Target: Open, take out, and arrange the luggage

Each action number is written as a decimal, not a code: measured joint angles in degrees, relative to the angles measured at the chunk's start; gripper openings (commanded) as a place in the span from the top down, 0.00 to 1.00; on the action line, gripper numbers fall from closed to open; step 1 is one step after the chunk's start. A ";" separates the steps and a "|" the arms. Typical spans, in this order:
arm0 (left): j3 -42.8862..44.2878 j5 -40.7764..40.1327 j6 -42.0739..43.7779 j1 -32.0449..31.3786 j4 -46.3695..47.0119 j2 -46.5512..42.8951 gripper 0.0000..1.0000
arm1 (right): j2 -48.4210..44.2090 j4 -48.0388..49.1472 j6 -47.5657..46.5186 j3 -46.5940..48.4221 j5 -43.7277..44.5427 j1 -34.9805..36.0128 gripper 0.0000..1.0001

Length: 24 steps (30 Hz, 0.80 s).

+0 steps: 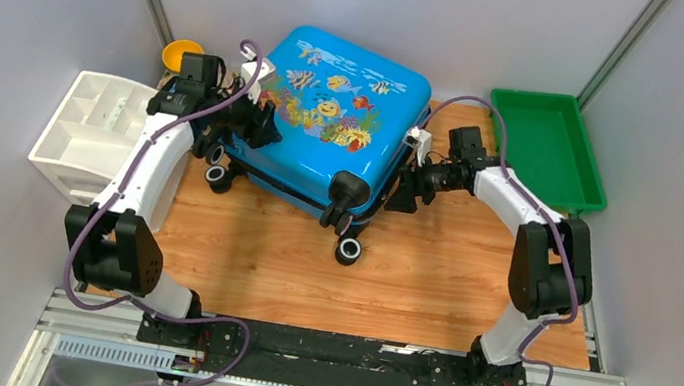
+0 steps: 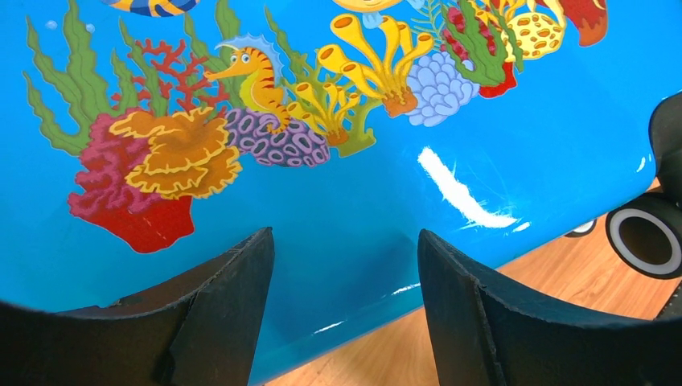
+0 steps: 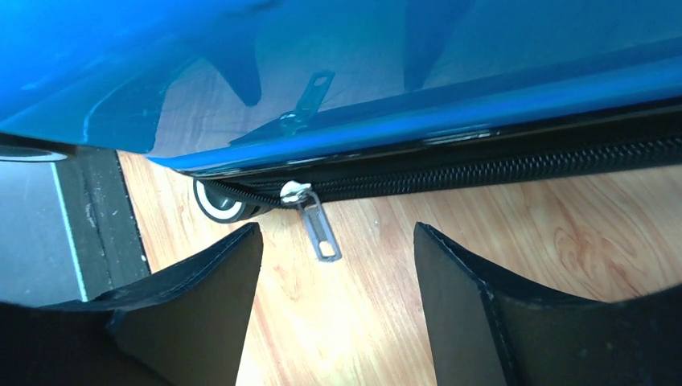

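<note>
The luggage (image 1: 341,102), a glossy blue hard-shell case with a fish and coral print, lies flat on the wooden table with its black wheels (image 1: 348,249) toward the near side. My left gripper (image 1: 261,126) stands open at its left edge; in the left wrist view the blue shell (image 2: 362,193) fills the gap between the spread fingers (image 2: 233,305). My right gripper (image 1: 406,187) is open at the right side. In the right wrist view a metal zipper pull (image 3: 319,229) hangs free from the black zip (image 3: 482,169), just ahead of the gripper (image 3: 338,227), untouched.
A white compartmented organiser (image 1: 94,133) sits at the left edge. A green tray (image 1: 548,146) lies at the back right. A yellow bowl-like thing (image 1: 181,54) shows behind the left arm. Grey walls close in both sides.
</note>
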 measured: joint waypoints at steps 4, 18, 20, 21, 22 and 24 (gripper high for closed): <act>0.96 -0.04 0.04 0.04 -0.28 0.83 0.25 | 5.44 -2.05 -0.15 2.58 -3.04 -0.11 0.31; 3.39 -0.96 -1.25 2.23 0.26 3.65 0.28 | 7.34 -2.45 5.99 2.60 -11.08 -0.52 1.00; 4.09 -0.85 -2.01 3.76 1.29 4.74 0.29 | 6.43 -1.75 6.03 2.05 -10.62 -0.35 1.00; 4.24 -0.87 -2.45 4.31 1.81 5.14 0.29 | 5.77 -1.22 6.03 1.57 -9.94 -0.33 1.00; 4.50 -0.90 -2.80 4.81 2.05 5.49 0.30 | 4.94 -0.55 6.05 0.83 -9.05 -0.28 1.00; 5.18 -1.57 -3.30 5.49 2.38 6.25 0.32 | 2.75 1.73 6.45 -1.60 -6.58 0.00 1.00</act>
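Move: Just under 3 cm from the right hand's open fingers hangs the zipper pull on the suitcase's right side: about 2 cm left, 1 cm back and 1 cm lower. From that hand, the lid's near wheel mount is about 10 cm left, 1 cm back and 4 cm above; the wheel by the table is 9 cm left, 11 cm back, roughly 8 cm below. From the left hand, the pull lies some 23 cm right, 8 cm back and 12 cm lower. Dipping about 2 cm and easing left and back onto the zipper pull, the right hand rolls some 15 degrees, its forward side tipping down, and shuts its wide-open fingers on the tab while lifting a little again, then rolls partly back. The left hand, still open, slides level 6 cm forward and left over the lid towards the suitcase's left edge, turning slightly counter-clockwise. ##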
